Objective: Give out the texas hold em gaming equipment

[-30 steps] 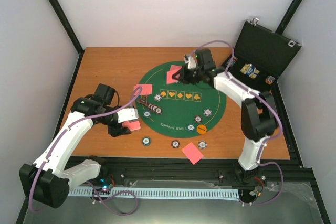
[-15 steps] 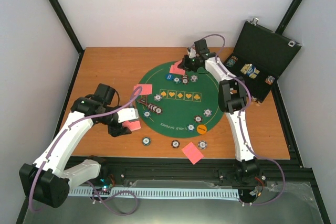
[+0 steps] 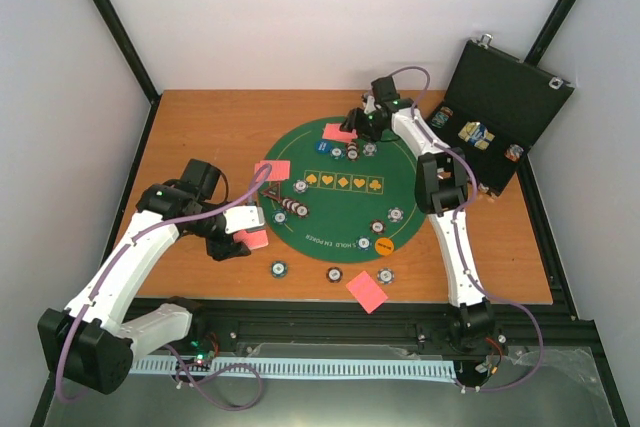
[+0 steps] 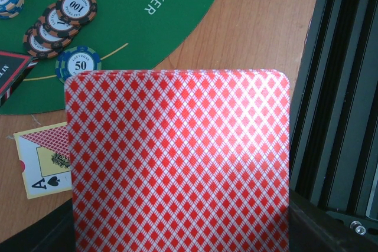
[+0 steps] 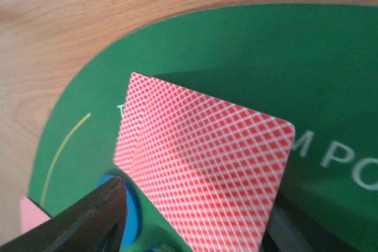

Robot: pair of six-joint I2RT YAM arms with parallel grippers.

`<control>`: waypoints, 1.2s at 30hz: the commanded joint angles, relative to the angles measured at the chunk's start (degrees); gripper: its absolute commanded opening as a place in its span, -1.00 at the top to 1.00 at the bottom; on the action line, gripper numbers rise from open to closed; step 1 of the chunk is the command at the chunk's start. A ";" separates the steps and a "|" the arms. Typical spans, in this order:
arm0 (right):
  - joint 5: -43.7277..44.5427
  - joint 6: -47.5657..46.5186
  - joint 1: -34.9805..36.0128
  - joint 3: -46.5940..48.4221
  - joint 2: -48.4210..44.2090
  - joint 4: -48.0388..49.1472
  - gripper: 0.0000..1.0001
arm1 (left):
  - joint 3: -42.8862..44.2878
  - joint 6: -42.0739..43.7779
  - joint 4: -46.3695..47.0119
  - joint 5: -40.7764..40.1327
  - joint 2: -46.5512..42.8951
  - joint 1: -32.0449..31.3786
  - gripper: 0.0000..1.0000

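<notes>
My left gripper (image 3: 236, 240) hovers over the wood just left of the green mat (image 3: 340, 215), shut on a red-backed playing card (image 4: 177, 163) that hides its fingers. My right gripper (image 3: 361, 125) is low over the mat's far edge. Its jaws stand apart around another red-backed card (image 5: 204, 175), which tilts over the felt, and the left finger (image 5: 88, 222) is clear of it. That card (image 3: 338, 133) shows pink from above. Striped poker chips (image 3: 353, 151) lie just in front of it, and one blue chip (image 5: 131, 205) sits under the jaws.
More chips (image 3: 334, 274) ring the mat's near edge, with a short stack (image 3: 292, 209) at its left. Loose cards lie at the mat's left (image 3: 272, 170) and near the front edge (image 3: 367, 292). A face-up ace (image 4: 47, 166) lies on the wood. The open black case (image 3: 505, 107) stands at the back right.
The right arm came down to the mat's far edge, then its jaws opened around the card. The left arm and its card have not moved.
</notes>
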 commanded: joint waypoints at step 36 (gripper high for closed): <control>-0.09 25.83 35.40 -91.85 -77.08 47.29 -0.82 | 3.35 -0.29 -2.55 1.79 -0.94 0.09 -0.05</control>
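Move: The deck that the right hand returns to, still gripped in the left hand, lies about 40 cm back, 21 cm left and 10 cm above the right hand, and some 2 cm right of and 3 cm below the left hand point. From the right hand, the card pair under its fingers is 2 cm left and 2 cm down. About 7 cm down lie the brown chips, 24 back and 15 left, and the green-blue chip, 43 back and 17 left. The right hand comes free of the card just dealt at the felt's far edge, first easing right about 4 cm and back as it climbs some 11 cm, while its fingers spread from half open to nearly wide. It then sweeps back high over the felt, roughly 38 cm back in all, swinging left in the second half towards the deck that the left hand keeps holding still, and turning about 20 degrees counter-clockwise with its left side rising. ##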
